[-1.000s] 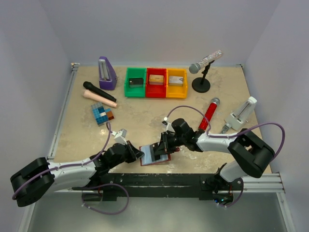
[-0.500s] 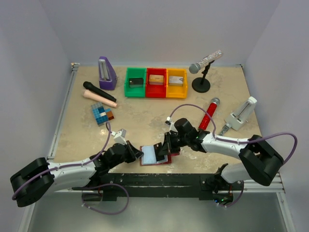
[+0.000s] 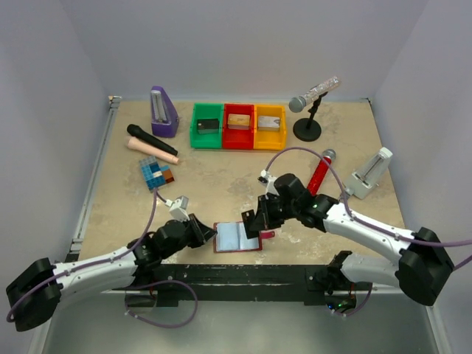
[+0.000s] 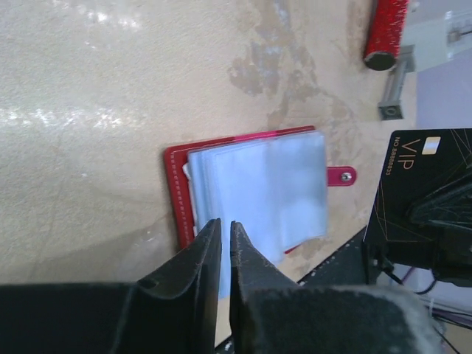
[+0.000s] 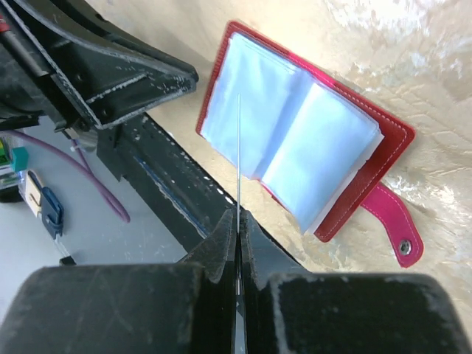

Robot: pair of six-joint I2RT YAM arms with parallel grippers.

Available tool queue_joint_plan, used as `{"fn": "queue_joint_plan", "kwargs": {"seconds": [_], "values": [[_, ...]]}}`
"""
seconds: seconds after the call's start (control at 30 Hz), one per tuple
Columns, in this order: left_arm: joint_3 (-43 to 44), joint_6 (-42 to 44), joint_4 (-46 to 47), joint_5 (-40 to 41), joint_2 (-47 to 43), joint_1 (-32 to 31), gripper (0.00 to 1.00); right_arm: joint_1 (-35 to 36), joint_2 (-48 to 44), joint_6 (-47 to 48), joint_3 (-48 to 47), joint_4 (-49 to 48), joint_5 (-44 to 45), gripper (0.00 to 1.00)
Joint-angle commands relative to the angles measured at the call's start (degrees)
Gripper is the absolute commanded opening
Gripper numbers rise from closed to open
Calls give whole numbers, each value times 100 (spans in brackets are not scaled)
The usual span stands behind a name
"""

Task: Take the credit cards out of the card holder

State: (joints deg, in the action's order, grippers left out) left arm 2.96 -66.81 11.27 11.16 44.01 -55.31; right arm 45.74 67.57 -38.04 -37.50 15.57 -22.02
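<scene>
The card holder (image 3: 236,237) lies open on the table near the front edge, dark red with pale blue clear pockets (image 4: 258,184) and a snap tab (image 5: 392,225). My right gripper (image 3: 256,220) hangs just above its right side, shut on a black credit card (image 4: 426,184) marked VIP. That card shows edge-on as a thin line (image 5: 239,147) in the right wrist view. My left gripper (image 4: 221,226) sits over the holder's left edge (image 4: 172,193) with its jaws slightly open and nothing between them. No other credit cards show.
Green, red and yellow bins (image 3: 237,126) with small blocks stand at the back. A red microphone (image 3: 318,173), a microphone on a stand (image 3: 307,112), a white device (image 3: 369,173), a purple metronome (image 3: 164,112), a black microphone (image 3: 151,140) and a coloured block (image 3: 156,174) lie around. A black rail (image 3: 243,276) runs along the front.
My right gripper has drawn the black card out of the holder and risen up and to the right with it. The left gripper has barely moved.
</scene>
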Motion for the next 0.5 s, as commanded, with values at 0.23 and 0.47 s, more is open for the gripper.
{"fn": "queue_joint_plan", "kwargs": {"seconds": [0.23, 0.47], "values": [[433, 1300, -713, -271, -1850, -6, 71, 23, -736, 1860, -1145, 1395, -994, 0], [968, 2399, -160, -2159, -2564, -6, 73, 348, -614, 2994, -1743, 2607, -2482, 0]]}}
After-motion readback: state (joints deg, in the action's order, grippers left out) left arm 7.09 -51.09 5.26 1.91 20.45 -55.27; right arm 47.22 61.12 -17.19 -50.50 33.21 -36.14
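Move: The right hand already pinches the black card, whose middle sits a couple of centimetres to its left and 2 cm lower. The open card holder lies about 6 cm left of this hand, nearly level and some 8 cm below, its strap roughly 4 cm to the hand's right. From the left hand the holder is about 7 cm to the right, level, 2 below; the black card is some 12 cm right, 5 higher. Keeping its pinch on the black card, the right hand lifts it about 8 cm clear of the card holder, then also draws back some 4 cm while swinging counter-clockwise. The left hand, nearly shut over the holder's left side, opens wide and rises about 10 cm away, its fingers tipping up around 20 degrees. ##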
